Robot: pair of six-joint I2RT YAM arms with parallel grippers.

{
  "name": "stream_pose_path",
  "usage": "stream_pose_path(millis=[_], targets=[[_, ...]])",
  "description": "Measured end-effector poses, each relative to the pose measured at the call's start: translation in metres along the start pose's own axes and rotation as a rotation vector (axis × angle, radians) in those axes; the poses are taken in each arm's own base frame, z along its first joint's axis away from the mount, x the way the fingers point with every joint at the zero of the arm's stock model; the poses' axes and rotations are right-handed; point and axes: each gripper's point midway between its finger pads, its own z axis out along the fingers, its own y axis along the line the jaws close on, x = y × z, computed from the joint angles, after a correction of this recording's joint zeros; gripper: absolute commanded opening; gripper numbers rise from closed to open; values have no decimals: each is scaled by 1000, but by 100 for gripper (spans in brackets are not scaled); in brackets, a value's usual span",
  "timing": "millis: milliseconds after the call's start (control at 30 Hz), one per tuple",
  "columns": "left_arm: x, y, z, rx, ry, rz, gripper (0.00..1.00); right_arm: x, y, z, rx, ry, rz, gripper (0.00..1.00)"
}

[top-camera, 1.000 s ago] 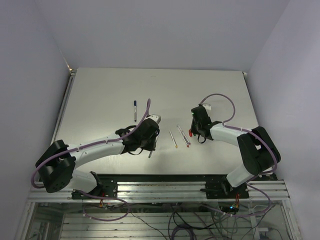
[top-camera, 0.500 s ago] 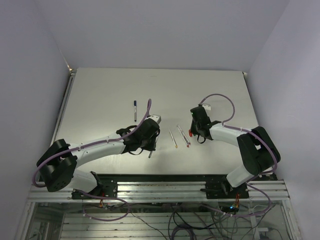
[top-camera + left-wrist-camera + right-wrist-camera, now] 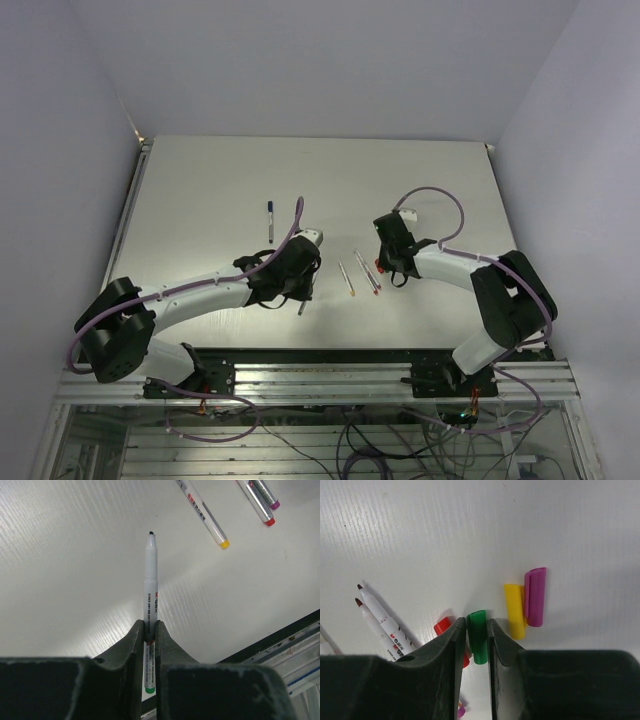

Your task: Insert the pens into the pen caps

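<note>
My left gripper (image 3: 150, 627) is shut on a pale pen (image 3: 151, 580) with a green end, held tip forward over the table; it also shows in the top view (image 3: 300, 295). My right gripper (image 3: 477, 625) is shut on the green cap (image 3: 478, 636) at table level. A red cap (image 3: 442, 626) lies just left of it. A yellow cap (image 3: 513, 611) and a magenta cap (image 3: 535, 596) lie side by side to its right. Three uncapped pens (image 3: 358, 273) lie between the arms. The right gripper (image 3: 386, 264) stands just right of them.
A pen with a dark blue cap (image 3: 270, 220) lies further back on the left. Two pens with dark red tips (image 3: 377, 615) lie left of the right gripper's fingers. The table's near edge (image 3: 280, 635) is close behind the left gripper.
My right gripper has shifted a little to the left, toward the loose pens. The left gripper with its pen has hardly moved.
</note>
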Motion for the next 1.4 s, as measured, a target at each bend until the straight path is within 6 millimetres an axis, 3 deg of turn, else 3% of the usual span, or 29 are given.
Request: stream_pose_path(millis=[100, 133, 633, 800, 967, 1167, 1400], targets=[[-2, -1, 0, 2, -3, -1, 7, 1, -1, 1, 16, 5, -3, 2], [-2, -1, 0, 2, -4, -1, 7, 0, -2, 1, 20, 5, -1, 0], [-2, -1, 0, 3, -4, 1, 7, -6, 0, 0, 28, -2, 12, 0], [-2, -1, 0, 3, -5, 6, 7, -4, -10, -8, 67, 22, -30, 0], [-7, -3, -1, 15, -23, 11, 7, -39, -5, -27, 57, -62, -36, 0], [-22, -13, -5, 55, -83, 8, 7, -87, 8, -67, -50, -240, 13, 0], [-45, -40, -14, 186, -186, -2, 7, -104, 20, -110, -249, -400, 71, 0]])
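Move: The green cap lies right between my right fingertips, at table height. The red cap is about 2 cm to the left of it and level with it, the yellow cap 3 cm right and 1 cm farther out, the purple cap 4 cm right and 2 cm out. From my left hand, holding the green pen, the green cap is some 21 cm right, 10 cm ahead and 7 cm down; the yellow-ended pen lies 11 cm right, 5 cm ahead, 8 cm down. I close my right fingers the rest of the way and pinch the green cap, linger low with only a small shuffle, then lift it quickly about 15 cm almost straight up, tipping the fingertips up and outward some 25 degrees. Late on, my left hand, still gripping the green pen, sets off up and to the right by about 6 cm towards that cap, its fingers swinging up a little. ##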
